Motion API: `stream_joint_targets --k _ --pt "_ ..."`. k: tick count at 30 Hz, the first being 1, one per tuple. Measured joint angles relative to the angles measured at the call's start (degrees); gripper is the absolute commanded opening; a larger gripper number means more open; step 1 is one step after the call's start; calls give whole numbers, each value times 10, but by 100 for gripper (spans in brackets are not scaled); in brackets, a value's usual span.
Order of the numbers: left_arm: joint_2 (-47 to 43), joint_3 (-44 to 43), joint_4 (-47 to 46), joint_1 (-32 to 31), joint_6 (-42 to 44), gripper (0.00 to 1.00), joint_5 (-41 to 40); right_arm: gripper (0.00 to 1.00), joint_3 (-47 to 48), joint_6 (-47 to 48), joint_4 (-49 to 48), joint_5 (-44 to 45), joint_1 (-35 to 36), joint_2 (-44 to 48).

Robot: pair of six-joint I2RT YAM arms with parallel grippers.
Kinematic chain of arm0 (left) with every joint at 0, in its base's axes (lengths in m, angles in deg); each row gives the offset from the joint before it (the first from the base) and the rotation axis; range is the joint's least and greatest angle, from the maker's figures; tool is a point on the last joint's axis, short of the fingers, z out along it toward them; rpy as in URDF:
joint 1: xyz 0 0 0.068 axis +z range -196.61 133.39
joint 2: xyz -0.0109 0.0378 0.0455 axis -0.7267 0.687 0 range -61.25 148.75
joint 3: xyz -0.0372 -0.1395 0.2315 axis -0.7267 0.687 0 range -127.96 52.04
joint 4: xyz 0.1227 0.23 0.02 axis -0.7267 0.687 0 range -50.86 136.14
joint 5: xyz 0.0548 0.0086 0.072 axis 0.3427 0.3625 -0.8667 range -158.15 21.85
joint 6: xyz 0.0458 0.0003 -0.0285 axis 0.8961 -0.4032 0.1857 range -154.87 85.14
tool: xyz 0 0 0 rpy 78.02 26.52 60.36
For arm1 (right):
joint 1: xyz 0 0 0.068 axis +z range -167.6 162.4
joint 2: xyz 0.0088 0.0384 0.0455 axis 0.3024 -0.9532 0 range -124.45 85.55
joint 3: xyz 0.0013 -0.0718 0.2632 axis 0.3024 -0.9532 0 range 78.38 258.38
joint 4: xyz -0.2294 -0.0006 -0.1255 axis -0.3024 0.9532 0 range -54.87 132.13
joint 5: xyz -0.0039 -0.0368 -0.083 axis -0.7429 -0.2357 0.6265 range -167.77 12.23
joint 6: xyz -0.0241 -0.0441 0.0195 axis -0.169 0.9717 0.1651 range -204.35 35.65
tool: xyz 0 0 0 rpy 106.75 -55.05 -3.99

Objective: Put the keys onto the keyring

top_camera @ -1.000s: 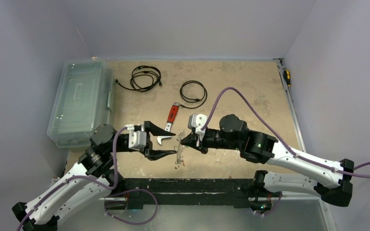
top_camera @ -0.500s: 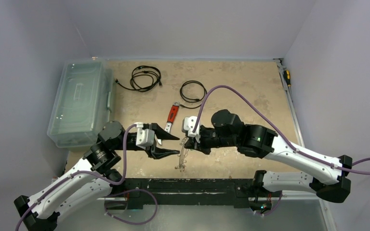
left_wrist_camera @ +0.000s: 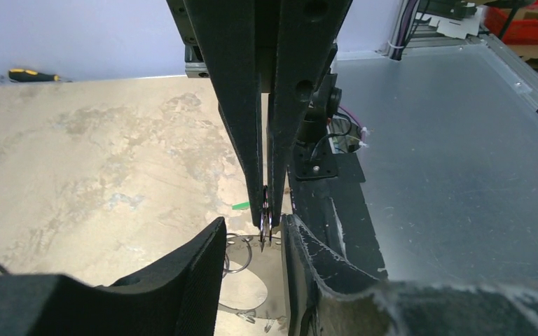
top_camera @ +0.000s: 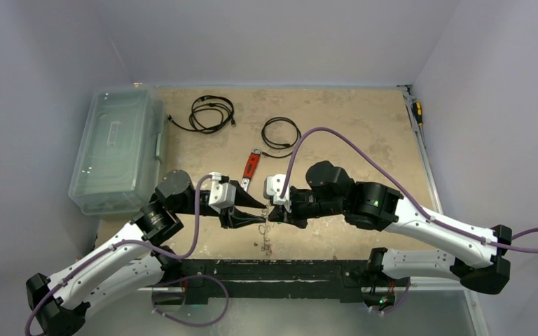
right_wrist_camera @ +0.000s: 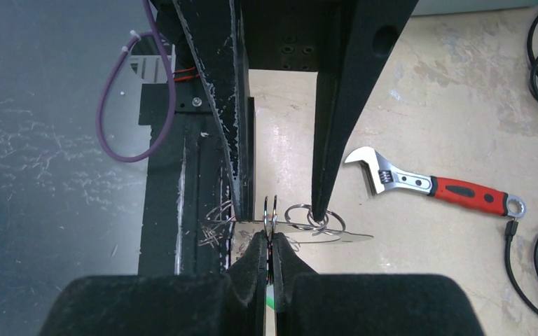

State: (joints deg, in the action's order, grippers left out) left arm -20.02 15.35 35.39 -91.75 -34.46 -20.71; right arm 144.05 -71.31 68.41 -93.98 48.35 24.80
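My right gripper (top_camera: 273,212) (right_wrist_camera: 270,241) is shut on the rings of a green-headed key (right_wrist_camera: 270,297), which is seen only as a green sliver below the gripper's fingers. Two small silver rings (right_wrist_camera: 270,210) (left_wrist_camera: 265,225) stick out past its tips. My left gripper (top_camera: 259,212) (left_wrist_camera: 253,231) faces it tip to tip, open, with one finger on each side of those rings. Its far fingertip (right_wrist_camera: 319,199) rests at more small split rings (right_wrist_camera: 315,218). The flat metal keyring (top_camera: 266,240) (right_wrist_camera: 336,236) hangs below the two grippers, above the table. No red-headed key shows.
A red-handled adjustable wrench (top_camera: 250,168) (right_wrist_camera: 434,185) lies just beyond the grippers. Two black coiled cables (top_camera: 211,112) (top_camera: 281,134) lie further back. A clear plastic box (top_camera: 115,147) stands at the left. A screwdriver (top_camera: 417,112) lies by the right wall. The black base rail (top_camera: 273,269) runs below.
My left gripper has moved right up to the right gripper's tips and its jaws have narrowed. The right gripper shifted slightly toward the front and stayed shut; the keyring hangs beneath them.
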Motion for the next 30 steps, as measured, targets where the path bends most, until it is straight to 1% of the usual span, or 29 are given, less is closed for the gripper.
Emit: stream_joint_targets --k 6,8,19,22,23,25,30 --pt "10 0 -6 -1 -15 22 13 0 0 1 0 0 0 0" --pt "10 0 -10 -3 -18 20 15 0 0 1 0 0 0 0" --pt "16 0 -15 -8 -23 20 18 0 0 1 0 0 0 0" --pt "22 0 -14 -9 -23 15 18 0 0 1 0 0 0 0" --pt "24 0 -14 -10 -23 11 18 0 0 1 -1 0 0 0" --pt "26 0 -14 -11 -23 0 18 0 0 1 2 -2 0 0" --pt "27 0 -14 -12 -25 0 20 0 0 1 3 -2 0 0"
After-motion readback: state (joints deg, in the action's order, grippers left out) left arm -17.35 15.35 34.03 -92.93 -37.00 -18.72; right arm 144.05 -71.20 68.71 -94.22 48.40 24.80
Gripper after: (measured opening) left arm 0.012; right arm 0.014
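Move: The ring in the right hand's shut fingertips stands between the left hand's open fingers, about 1 cm back, 1 cm to the right and 1 cm down from that hand. The metal plate hangs some 7 cm below the left hand, about 1 cm ahead and 1 cm right. The wrench lies roughly 21 cm ahead, 5 cm left and 22 cm down. From the right hand, the ring is right at the tips, about 1 cm left and level. Left hand eases about 1 cm back, right and down, pinching shut on the ring the right still holds. ##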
